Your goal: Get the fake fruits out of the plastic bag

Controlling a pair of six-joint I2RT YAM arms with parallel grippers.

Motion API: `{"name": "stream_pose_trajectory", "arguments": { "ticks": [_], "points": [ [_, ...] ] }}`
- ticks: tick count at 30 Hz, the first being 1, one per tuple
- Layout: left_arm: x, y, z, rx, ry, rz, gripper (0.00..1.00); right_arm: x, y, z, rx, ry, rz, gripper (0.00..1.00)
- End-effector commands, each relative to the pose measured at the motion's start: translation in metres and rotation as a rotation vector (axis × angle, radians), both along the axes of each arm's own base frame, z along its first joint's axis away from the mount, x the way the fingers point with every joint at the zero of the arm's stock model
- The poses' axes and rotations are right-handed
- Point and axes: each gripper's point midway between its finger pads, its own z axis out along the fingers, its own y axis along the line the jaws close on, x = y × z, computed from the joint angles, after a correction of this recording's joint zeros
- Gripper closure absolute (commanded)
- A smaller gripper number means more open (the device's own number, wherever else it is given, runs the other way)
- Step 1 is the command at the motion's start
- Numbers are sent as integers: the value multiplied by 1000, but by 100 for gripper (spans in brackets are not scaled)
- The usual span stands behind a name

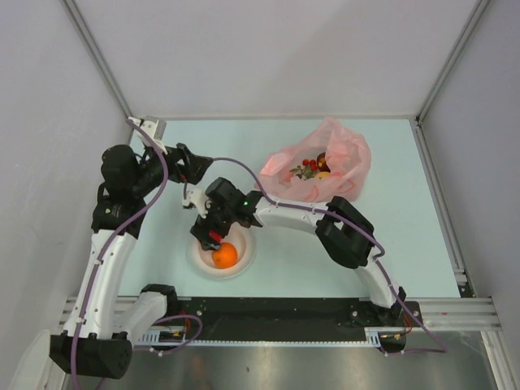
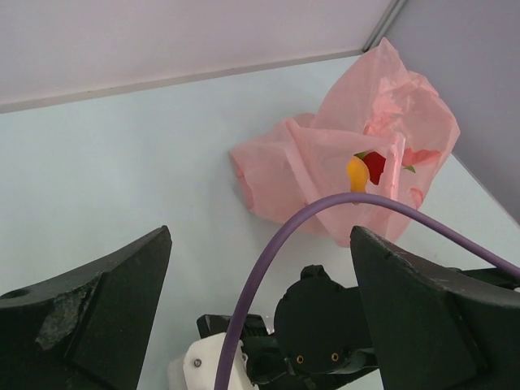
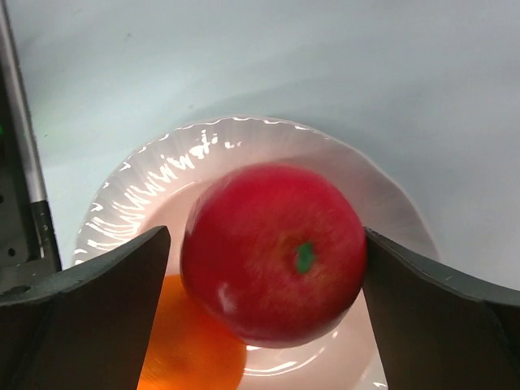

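A red apple (image 3: pixel 272 252) sits between the spread fingers of my right gripper (image 3: pixel 264 268), just above the white plate (image 3: pixel 244 138). It looks blurred, and a gap shows on its left side. An orange ball (image 3: pixel 191 349) lies on the plate below it. In the top view the right gripper (image 1: pixel 214 236) hovers over the plate (image 1: pixel 197 262) and the orange ball (image 1: pixel 224 255). The pink plastic bag (image 1: pixel 341 154) lies at the back right, with red berries and other fruits (image 1: pixel 313 169) in its mouth. My left gripper (image 1: pixel 203 166) is open and empty, pointing at the bag (image 2: pixel 325 171).
The right arm's purple cable (image 2: pixel 268 268) arcs across the left wrist view, above the right arm's wrist (image 2: pixel 325 325). Grey walls close the table on the left, back and right. A yellow-orange fruit (image 2: pixel 357 173) and a red one (image 2: pixel 375 166) show through the bag.
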Motion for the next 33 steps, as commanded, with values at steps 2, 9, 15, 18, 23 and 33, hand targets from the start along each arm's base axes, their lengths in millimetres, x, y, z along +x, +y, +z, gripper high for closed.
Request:
{"name": "stream_pose_trajectory", "arguments": {
  "ticks": [2,9,15,18,23,33],
  "points": [
    [2,0,29,-23,-80,-5,4,-18,11,25,56,69,55,0],
    [12,8,58,-24,-135,53,3,-16,-10,128,198,9,133,0],
    [33,9,72,22,-136,54,2,-8,-66,199,253,-160,108,0],
    [37,2,59,29,-109,14,1,11,-105,257,347,-245,-35,1],
    [16,-42,45,47,-105,-231,0,80,-204,310,445,-352,-440,11],
    [-12,-142,-5,165,-39,-582,0,185,-314,191,169,-214,-861,38]
  ]
}}
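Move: The right hand's wide-open fingers are around the red apple, over the plate; the orange sits about 5 cm back and 3 cm to its right. The fake fruits still in the bag, its next goal, lie some 24 cm ahead, 30 cm to its right and 3 cm lower. From the high left hand, the bag's near-left edge is about 11 cm ahead, 18 cm right and 26 cm below. Leaving the apple behind between its already open fingers, the right hand eases back about 2 cm, climbs over 30 cm and sweeps right and forward towards the bag, turning clockwise; it sinks a little at the end, fingers partly closing. The left hand bobs up and down again, then swings about 10 cm right towards the bag, fingers wide open, turning some 25 degrees clockwise. ##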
